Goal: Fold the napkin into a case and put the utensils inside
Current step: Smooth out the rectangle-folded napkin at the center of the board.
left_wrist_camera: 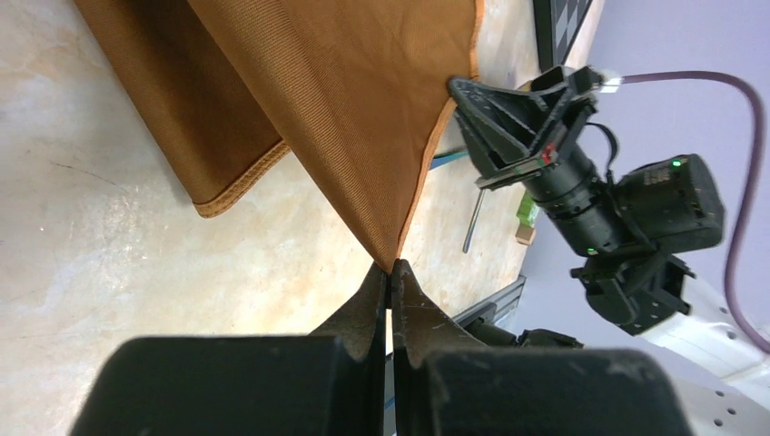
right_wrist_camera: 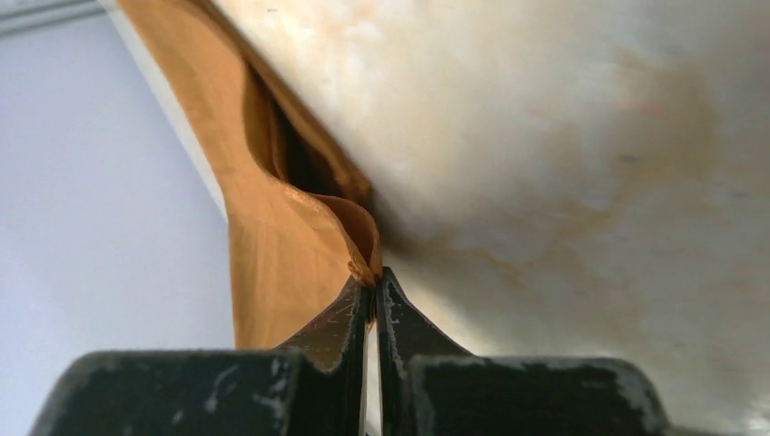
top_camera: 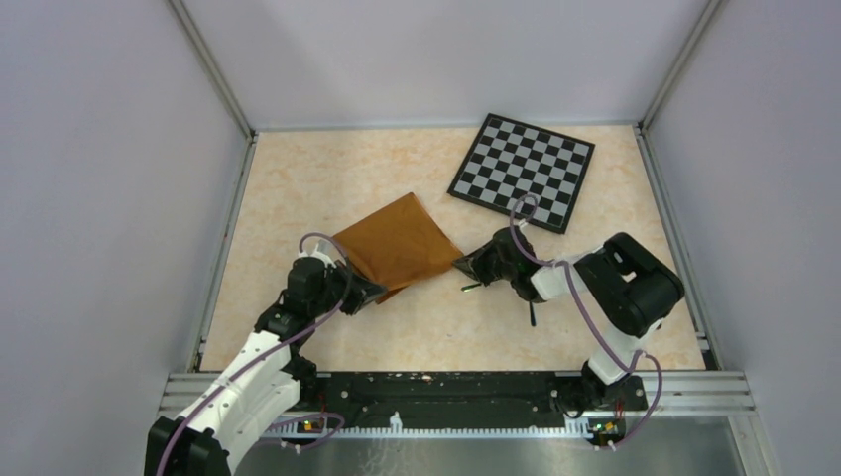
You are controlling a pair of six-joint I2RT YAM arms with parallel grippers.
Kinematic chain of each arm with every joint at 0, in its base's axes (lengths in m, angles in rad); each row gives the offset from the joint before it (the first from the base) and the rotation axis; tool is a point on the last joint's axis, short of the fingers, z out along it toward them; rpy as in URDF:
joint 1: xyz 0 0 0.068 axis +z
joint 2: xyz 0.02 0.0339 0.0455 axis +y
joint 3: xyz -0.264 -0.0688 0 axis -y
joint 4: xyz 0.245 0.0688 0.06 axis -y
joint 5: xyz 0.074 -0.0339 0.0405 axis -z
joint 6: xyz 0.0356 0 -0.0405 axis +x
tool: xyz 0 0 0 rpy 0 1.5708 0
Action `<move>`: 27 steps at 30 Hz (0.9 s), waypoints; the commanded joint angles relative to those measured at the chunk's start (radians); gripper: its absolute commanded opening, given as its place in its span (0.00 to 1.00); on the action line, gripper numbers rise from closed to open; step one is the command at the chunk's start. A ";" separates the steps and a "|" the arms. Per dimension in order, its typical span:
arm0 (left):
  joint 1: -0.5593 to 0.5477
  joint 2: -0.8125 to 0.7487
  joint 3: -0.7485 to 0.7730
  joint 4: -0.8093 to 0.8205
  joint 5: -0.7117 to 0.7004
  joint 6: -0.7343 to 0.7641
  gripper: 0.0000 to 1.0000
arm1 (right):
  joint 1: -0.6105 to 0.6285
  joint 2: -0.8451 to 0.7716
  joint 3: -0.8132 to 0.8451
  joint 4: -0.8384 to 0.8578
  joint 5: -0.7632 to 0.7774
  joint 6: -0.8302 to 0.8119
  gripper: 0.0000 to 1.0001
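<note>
The rust-brown napkin lies partly folded in the middle of the table, with its near corners lifted. My left gripper is shut on the napkin's near left corner; in the left wrist view the cloth rises from the pinched tip of that gripper. My right gripper is shut on the napkin's right corner, and the right wrist view shows the bunched hem between its tips. Two slim dark utensils lie under the right arm, an end of each showing. No case shows.
A black-and-grey checkered board lies at the back right, beyond the right gripper. Grey walls with metal rails enclose the table on three sides. The arms' base rail runs along the near edge.
</note>
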 commanded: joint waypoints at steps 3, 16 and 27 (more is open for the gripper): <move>0.035 0.024 0.109 0.012 -0.031 0.048 0.00 | -0.012 -0.168 0.171 -0.160 0.010 -0.306 0.00; 0.453 0.513 0.592 0.000 0.086 0.369 0.00 | -0.037 0.309 0.901 -0.045 -0.229 -0.444 0.00; 0.528 0.886 0.979 -0.021 0.204 0.499 0.00 | -0.037 0.653 1.449 -0.081 -0.287 -0.370 0.00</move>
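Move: Both hands already pinch the napkin's near edge. From the left hand, the napkin's far left corner lies roughly 16 cm ahead, 12 cm to the left and 8 cm lower. From the right hand, low over the table, its far right corner is about 18 cm ahead and 10 cm left; the checkered board is some 22 cm ahead and 15 cm right, the fork about 11 cm right and 2 cm back, the spoon about 16 cm right and 5 cm back. Keeping their pinch on the upper layer's near edge, both hands swing it forward and to the left, over the lower layer and out past the napkin's old far edge: the left goes some 24 cm forward, 15 cm left and 10 cm up, tilting its fingers up a little. The right starts with a quick lift and then carries on forward, going about 21 cm forward, 17 cm left and nearly 20 cm up, its fingertips tipping up some 40 degrees and turning counter-clockwise, both hands slowing towards the end. ##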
